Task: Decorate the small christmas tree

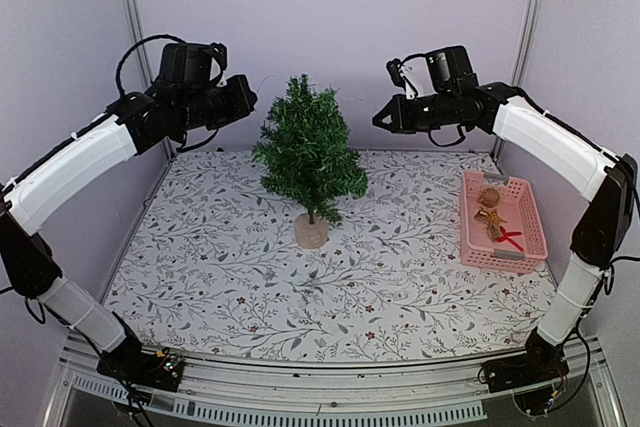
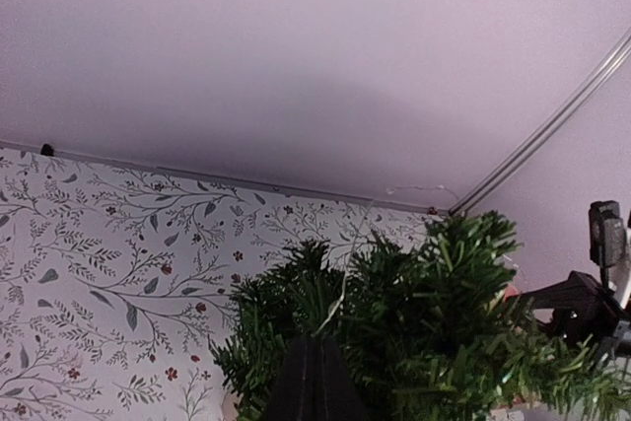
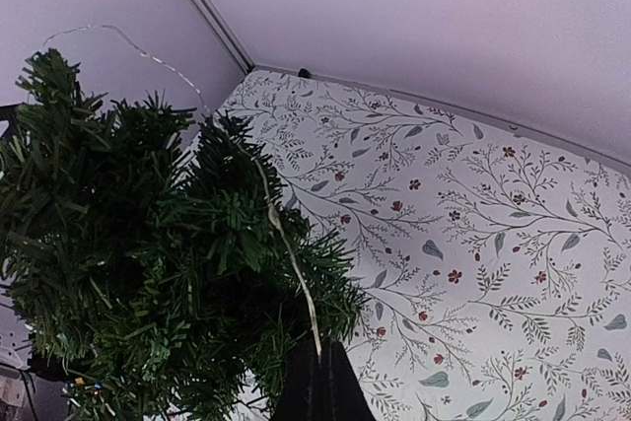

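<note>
The small christmas tree (image 1: 308,152) stands upright on its round wooden base (image 1: 311,231) at the middle back of the table. My left gripper (image 1: 246,97) hovers at treetop height to its left, and my right gripper (image 1: 381,119) hovers to its right. A thin pale wire string (image 3: 268,206) runs across the upper branches. In the left wrist view the left gripper (image 2: 317,338) is shut on one end of the wire string (image 2: 347,278). In the right wrist view the right gripper (image 3: 320,350) is shut on the other end.
A pink basket (image 1: 528,209) sits at the right edge of the table and holds a brown ornament (image 1: 490,197) and a red bow (image 1: 510,238). Purple walls close in the back and both sides. The floral tablecloth (image 1: 220,267) covers the table.
</note>
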Available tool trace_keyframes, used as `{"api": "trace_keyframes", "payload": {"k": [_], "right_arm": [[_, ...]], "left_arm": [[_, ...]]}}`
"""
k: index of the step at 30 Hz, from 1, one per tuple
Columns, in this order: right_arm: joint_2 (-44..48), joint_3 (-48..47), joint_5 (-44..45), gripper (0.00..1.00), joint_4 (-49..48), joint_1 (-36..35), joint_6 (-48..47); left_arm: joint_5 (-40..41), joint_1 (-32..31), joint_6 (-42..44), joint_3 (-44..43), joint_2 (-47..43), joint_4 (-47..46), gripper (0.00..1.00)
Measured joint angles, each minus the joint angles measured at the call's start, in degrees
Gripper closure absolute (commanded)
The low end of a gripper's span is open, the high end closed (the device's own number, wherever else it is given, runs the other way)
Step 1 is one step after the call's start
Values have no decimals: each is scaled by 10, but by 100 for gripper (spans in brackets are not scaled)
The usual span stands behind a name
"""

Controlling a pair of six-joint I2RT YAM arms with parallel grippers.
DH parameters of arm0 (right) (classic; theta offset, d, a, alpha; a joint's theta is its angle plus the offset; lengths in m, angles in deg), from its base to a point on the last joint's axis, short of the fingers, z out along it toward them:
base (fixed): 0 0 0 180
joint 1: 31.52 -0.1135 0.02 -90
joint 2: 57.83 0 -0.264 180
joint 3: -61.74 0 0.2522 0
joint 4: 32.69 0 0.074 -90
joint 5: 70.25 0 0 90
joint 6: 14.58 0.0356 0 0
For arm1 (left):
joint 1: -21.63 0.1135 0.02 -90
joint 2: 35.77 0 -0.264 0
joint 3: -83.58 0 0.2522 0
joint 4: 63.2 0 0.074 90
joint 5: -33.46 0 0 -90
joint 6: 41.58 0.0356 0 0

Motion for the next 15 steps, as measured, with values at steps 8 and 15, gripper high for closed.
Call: {"api": "trace_keyframes", "payload": {"k": [8, 15], "right_arm": [[0, 3, -35, 100, 23, 0, -10], [0, 10, -67, 100, 25, 0, -12]], "left_arm": [[-48, -13, -17, 41, -28, 56, 100], [-87, -41, -18, 56, -15, 52, 100]]}}
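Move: Around 9 cm to the right of the left hand and 5 cm ahead is the Christmas tree, its middle roughly 18 cm lower. From the right hand, the tree is some 12 cm left, 4 cm ahead and 12 cm lower. The tree's pot stands directly below the foliage, about 34 cm lower than the left hand. The pink basket lies some 29 cm to the right hand's right, 5 cm ahead and 29 cm down. Drawing its end of the thin wire string down and back, then increasingly right, the left hand travels about 8 cm in towards the tree's near left side, tipping some 10 degrees down and turning clockwise. The right hand keeps its end pinched beyond the tree's right side, easing back about 2 cm and turning slightly counter-clockwise. Both grippers stay shut. ##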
